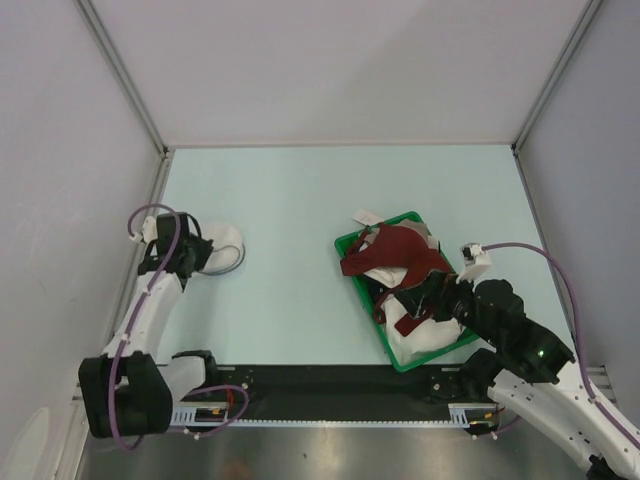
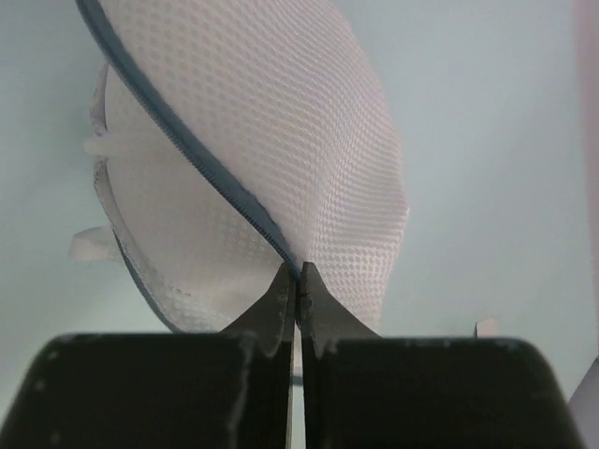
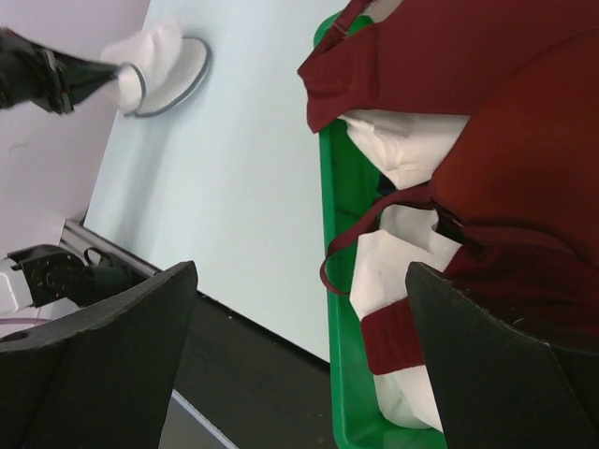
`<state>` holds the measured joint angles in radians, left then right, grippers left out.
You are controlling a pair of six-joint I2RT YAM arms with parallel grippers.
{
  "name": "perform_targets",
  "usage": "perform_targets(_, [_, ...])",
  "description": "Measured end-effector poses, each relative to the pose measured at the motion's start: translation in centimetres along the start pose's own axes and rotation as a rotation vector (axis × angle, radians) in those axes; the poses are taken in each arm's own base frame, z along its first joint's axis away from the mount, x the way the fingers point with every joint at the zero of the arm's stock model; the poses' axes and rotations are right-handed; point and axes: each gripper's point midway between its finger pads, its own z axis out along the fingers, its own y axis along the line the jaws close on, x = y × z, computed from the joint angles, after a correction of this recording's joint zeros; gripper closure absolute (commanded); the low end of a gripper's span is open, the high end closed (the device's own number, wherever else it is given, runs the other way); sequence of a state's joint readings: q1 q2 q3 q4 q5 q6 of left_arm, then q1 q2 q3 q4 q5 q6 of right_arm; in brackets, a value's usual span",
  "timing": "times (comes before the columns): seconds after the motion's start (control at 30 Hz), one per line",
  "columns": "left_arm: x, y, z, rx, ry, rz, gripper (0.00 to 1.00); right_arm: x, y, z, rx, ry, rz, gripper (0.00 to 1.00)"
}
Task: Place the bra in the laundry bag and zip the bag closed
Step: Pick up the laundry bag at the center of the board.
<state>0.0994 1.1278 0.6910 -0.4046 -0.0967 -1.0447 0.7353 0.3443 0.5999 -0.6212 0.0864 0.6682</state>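
The maroon bra (image 1: 395, 255) lies on top of the clothes in the green basket (image 1: 352, 270); in the right wrist view the bra (image 3: 496, 112) fills the upper right, one thin strap looping over the basket's wall. The white mesh laundry bag (image 1: 228, 246) sits on the table at the left. My left gripper (image 2: 298, 277) is shut on the bag's dark zipper rim, with the mesh dome (image 2: 281, 140) rising just beyond the fingertips. My right gripper (image 3: 301, 271) hangs open over the middle of the basket, with nothing between its fingers.
White garments (image 3: 402, 140) lie under the bra in the basket (image 3: 348, 374). A black strip (image 1: 330, 380) runs along the table's near edge between the arm bases. Grey walls close in the left, back and right sides.
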Motion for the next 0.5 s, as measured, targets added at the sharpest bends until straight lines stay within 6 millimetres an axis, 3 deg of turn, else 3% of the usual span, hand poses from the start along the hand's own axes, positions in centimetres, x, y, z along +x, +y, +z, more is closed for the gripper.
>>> perform_targets(0.1, [-0.8,-2.6,-3.0,0.091,-0.078,0.124,1.00,0.8,0.5,0.6,-0.035,0.040,-0.025,0.01])
perform_targets(0.27, [0.8,-6.1,-8.8,0.275,-0.105,0.313,1.00,2.7,1.4,1.9,-0.095,0.145,-0.071,0.00])
perform_targets(0.5, [2.8,-6.3,-13.8,0.450,-0.038,0.480,1.00,4.6,2.9,3.3,-0.179,0.258,-0.132,0.00])
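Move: The laundry bag is already pinched by its zipper edge in the left fingers, its middle about 4 cm to that hand's right, 1 cm farther out and 4 cm below. The clear middle of the board lies some 22 cm to the left hand's right, 8 cm down; the green basket about 48 cm right and 9 cm back. From the right hand the bag is roughly 41 cm left, 17 cm ahead, 14 cm lower, with the basket 3 cm right and 6 cm ahead. The bag goes up about 12 cm in the shut left fingers, soon also swinging to the right towards the basket and then back, while that wrist turns some 30 degrees clockwise and its fingers tip upward. The right hand, empty and wide open, travels about 5 cm left towards the bag, sinking slightly and turning counter-clockwise. ##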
